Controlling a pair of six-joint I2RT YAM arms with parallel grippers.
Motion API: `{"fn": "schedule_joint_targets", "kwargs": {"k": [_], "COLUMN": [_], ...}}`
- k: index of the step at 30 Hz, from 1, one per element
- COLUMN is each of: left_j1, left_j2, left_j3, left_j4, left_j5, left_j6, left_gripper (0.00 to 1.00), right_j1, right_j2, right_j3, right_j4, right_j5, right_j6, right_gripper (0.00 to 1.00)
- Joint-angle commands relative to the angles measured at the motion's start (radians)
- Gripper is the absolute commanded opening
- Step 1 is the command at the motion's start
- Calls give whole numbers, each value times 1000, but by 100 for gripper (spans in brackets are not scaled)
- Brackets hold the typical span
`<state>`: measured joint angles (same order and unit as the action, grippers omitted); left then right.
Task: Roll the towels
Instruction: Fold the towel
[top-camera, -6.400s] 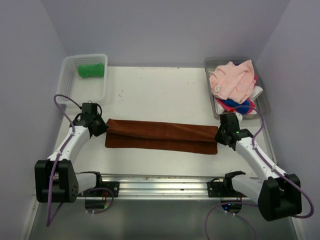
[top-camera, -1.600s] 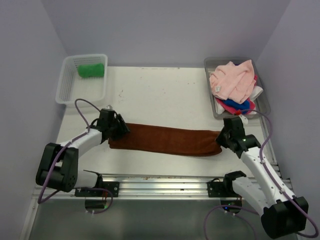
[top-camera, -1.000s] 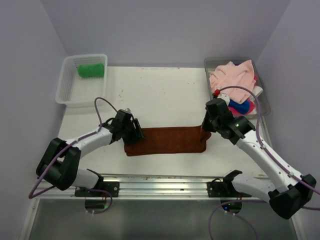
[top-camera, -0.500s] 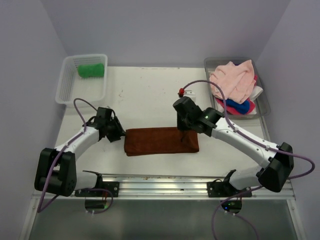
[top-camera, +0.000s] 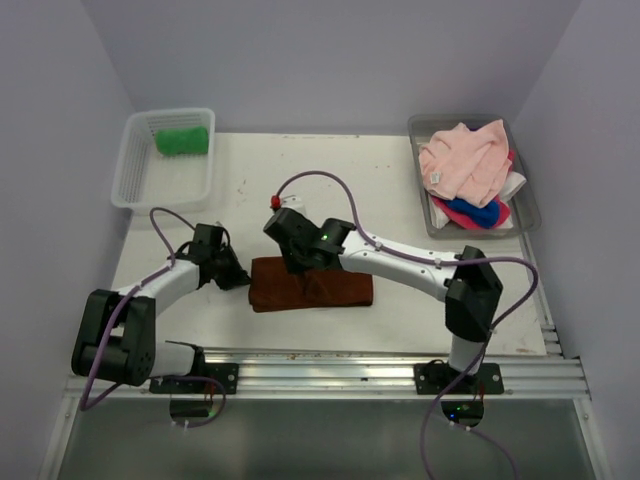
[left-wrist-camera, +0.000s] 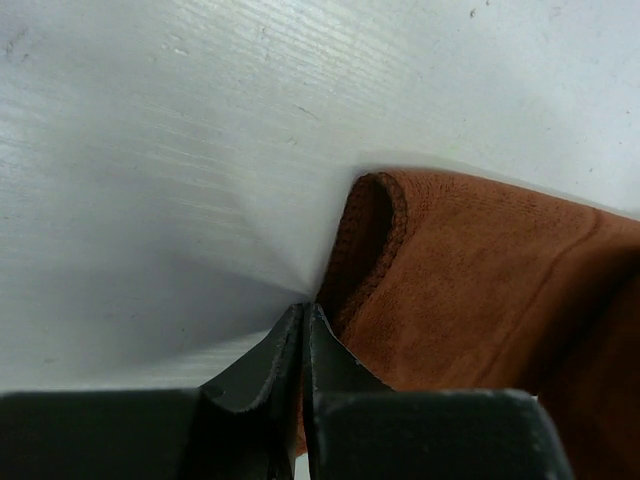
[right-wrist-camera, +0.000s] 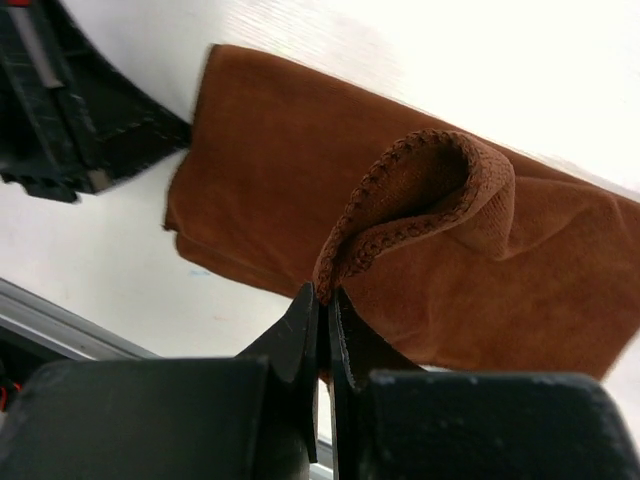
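A rust-brown towel lies folded near the table's front. Its right end is lifted and doubled back to the left. My right gripper is shut on the stitched hem of that end and holds it above the lower layer. The jaws pinch the cloth. My left gripper sits low at the towel's left edge, its fingers pressed together at the folded rim with a sliver of brown between them. A green towel lies in the basket. Pink and blue towels fill the tray.
The white mesh basket stands at the back left and the clear grey tray at the back right. A metal rail runs along the near edge. The right arm stretches across the table's middle, its cable looping above it.
My right gripper has carried the towel's end further left, so the towel is shorter. The left gripper has moved in to the left edge and closed.
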<state>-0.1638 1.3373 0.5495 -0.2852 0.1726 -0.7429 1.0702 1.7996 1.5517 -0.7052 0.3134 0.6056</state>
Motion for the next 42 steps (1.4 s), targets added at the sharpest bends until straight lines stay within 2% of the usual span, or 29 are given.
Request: {"fn": "schedule_joint_targets", "kwargs": {"k": [1,8,25,27,28,30,31,33,34,37,40,42], "left_j1": [4,4,4,4,4,4,4,4,4,4,4,4], "left_j2": [30,28,25,23,17,2,-32,-75,-113,-151,-173,-199], "left_j3": [-42,-54,-54,-51,-49,-34,-30,-4,7,56,95,107], "left_j4": [-6,-5,-11,-19,-22,-60,-71,-115,-130,-184,-216,-216], "left_j5": [-16,-18,-24,-28,-34,-89,-108,-168,-195,-246,-259,-237], "left_j6": [19,22,25,25,27,22,20,20,22,28,37,56], "left_gripper": [6,6,5,5,5,5,5,6,7,8,9,11], "right_j1": [31,63,68,68,68,68,68,63,57,42,19,-16], "right_j2": [102,274,428,435,432,422,414,376,359,270,172,95], "right_j3": [117,290,399,413,419,420,429,432,424,375,267,187], "right_j4": [35,12,0,-14,-16,-17,-29,-60,-63,-59,-39,-1], "right_j5": [-33,-63,-105,-106,-111,-106,-73,-33,-10,6,38,35], "right_j6": [-17,-13,3,3,2,-10,-18,-41,-49,-69,-67,-47], "right_gripper": [0,0,0,6,17,22,29,36,45,57,57,50]}}
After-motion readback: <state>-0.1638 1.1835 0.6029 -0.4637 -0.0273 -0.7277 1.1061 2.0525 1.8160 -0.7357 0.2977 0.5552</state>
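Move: The right hand holds the brown towel's free end; the towel's left end, where this goes, lies about 10 cm to its left, level with it in reach and some 13 cm below. The new fold at the towel's right end is about 17 cm to its right, also level in reach and 13 cm down. The shut left fingers are at the towel's left end, which is only about 1 cm to their right, straight across and at their height. Right hand carries its towel end about 10 cm left, 8 down, lets go, rises; left hand withdraws leftward. ##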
